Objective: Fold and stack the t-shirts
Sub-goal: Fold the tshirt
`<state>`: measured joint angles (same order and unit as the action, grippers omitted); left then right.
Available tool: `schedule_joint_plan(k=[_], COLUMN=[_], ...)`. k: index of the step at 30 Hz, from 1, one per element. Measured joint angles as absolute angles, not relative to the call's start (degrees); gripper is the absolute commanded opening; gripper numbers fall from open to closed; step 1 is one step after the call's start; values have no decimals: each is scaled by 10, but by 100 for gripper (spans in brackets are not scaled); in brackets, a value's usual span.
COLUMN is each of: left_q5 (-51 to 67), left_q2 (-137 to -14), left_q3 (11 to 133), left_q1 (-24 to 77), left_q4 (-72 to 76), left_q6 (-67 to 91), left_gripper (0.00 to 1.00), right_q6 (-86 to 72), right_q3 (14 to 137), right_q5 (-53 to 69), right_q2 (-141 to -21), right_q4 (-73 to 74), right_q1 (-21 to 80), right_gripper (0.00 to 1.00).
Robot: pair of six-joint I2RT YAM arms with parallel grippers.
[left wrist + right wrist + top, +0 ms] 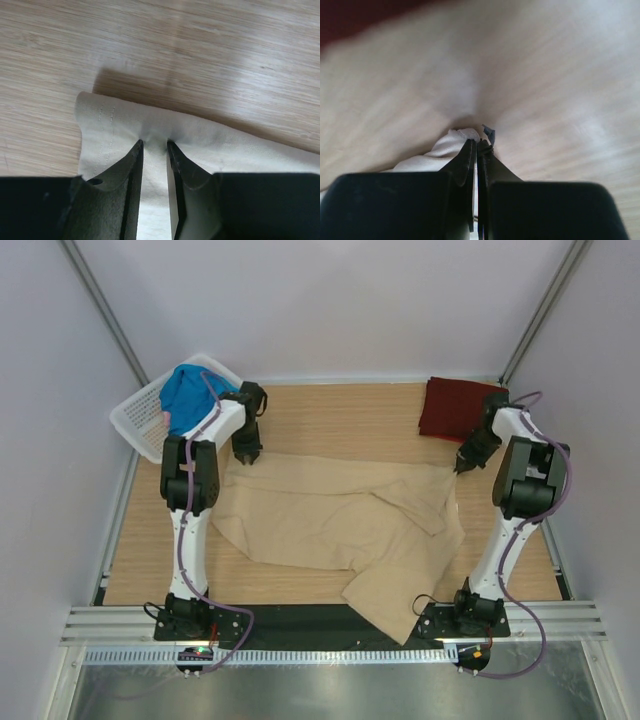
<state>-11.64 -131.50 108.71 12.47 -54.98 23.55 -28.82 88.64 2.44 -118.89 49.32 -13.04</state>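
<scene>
A large tan t-shirt (pixel 330 515) lies spread and rumpled across the middle of the wooden table. My left gripper (pixel 247 453) is at its far left corner. In the left wrist view the gripper (pixel 155 144) is opening around a puckered fold of the tan cloth (pixel 225 150). My right gripper (pixel 464 464) is at the far right corner. In the right wrist view its jaws (pixel 477 142) are pressed together on the bunched tan edge (pixel 445 147). A folded maroon t-shirt (pixel 458 407) lies at the back right. A blue t-shirt (pixel 188 395) sits in the basket.
A white lattice basket (pixel 135 425) stands at the back left corner, just behind the left arm. The maroon cloth (pixel 350 15) shows blurred in the upper left of the right wrist view. Bare wood surrounds the tan shirt, and white walls enclose the table.
</scene>
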Motion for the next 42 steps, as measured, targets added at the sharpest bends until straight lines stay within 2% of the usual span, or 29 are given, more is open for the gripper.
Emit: schedule_joint_plan(k=[3,5,7,11,12,13,17,22,27,34,42], left_q5=[-127,-134,-134,-122,-120,-118,-105,-77,-53,-42,-42], left_q2=[-1315,-1320,-1328,-1315,-1305,-1293,-1214,-1118,-1068,-1067,-1066], left_q3=[1092,1107,1141,1176,1176,1172,1112,1039,982,959,953], left_q1=[121,117,113,107,107,109,117,124,128,131,131], left_q4=[-553,-564,-582,-593,-597,-601,-599,-594,-581,-576,-573], left_q6=[236,235,237,246,248,249,250,251,254,253,253], left_gripper=[32,37,43,48,49,50,50,50,49,49,49], right_q6=[-286,-283,-274,-253,-249,-243,-222,-206,-211,-222,-227], right_q3=[968,1033,1101,1223,1233,1236,1152,1045,1033,1045,1046], right_q5=[23,21,14,-9,-17,-25,-54,-50,4,22,21], right_q2=[-1232,-1265,-1299,-1346,-1346,-1339,-1269,-1173,-1193,-1279,-1285], right_q4=[493,498,507,559,570,580,584,580,550,540,538], right_q1=[-113,-103,-93,-84,-83,-80,-63,29,106,99,95], right_gripper=[2,6,16,29,31,37,42,43,43,40,37])
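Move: The right hand keeps the shirt's far right corner pinched just above the table; the folded maroon shirt's middle lies about 20 cm ahead and 1 cm right of it, its near edge roughly 11 cm out. The left end of the beige shirt's inner crease is some 22 cm left and 4 cm back. The left hand is on the shirt's far edge, the far left corner about 6 cm left and 3 cm ahead, the white basket roughly 19 cm left and 16 cm ahead. Forward, fast, some 11 cm, the right hand drags the pinched corner to the maroon shirt's near edge, opens to let go, rises, draws back about 8 cm while swinging 16 cm left, turning some 30 degrees counter-clockwise, and sinks onto the shirt with fingers apart by the crease. The left hand opens wider, lifts off the cloth and draws back over it, ending about 11 cm higher. ##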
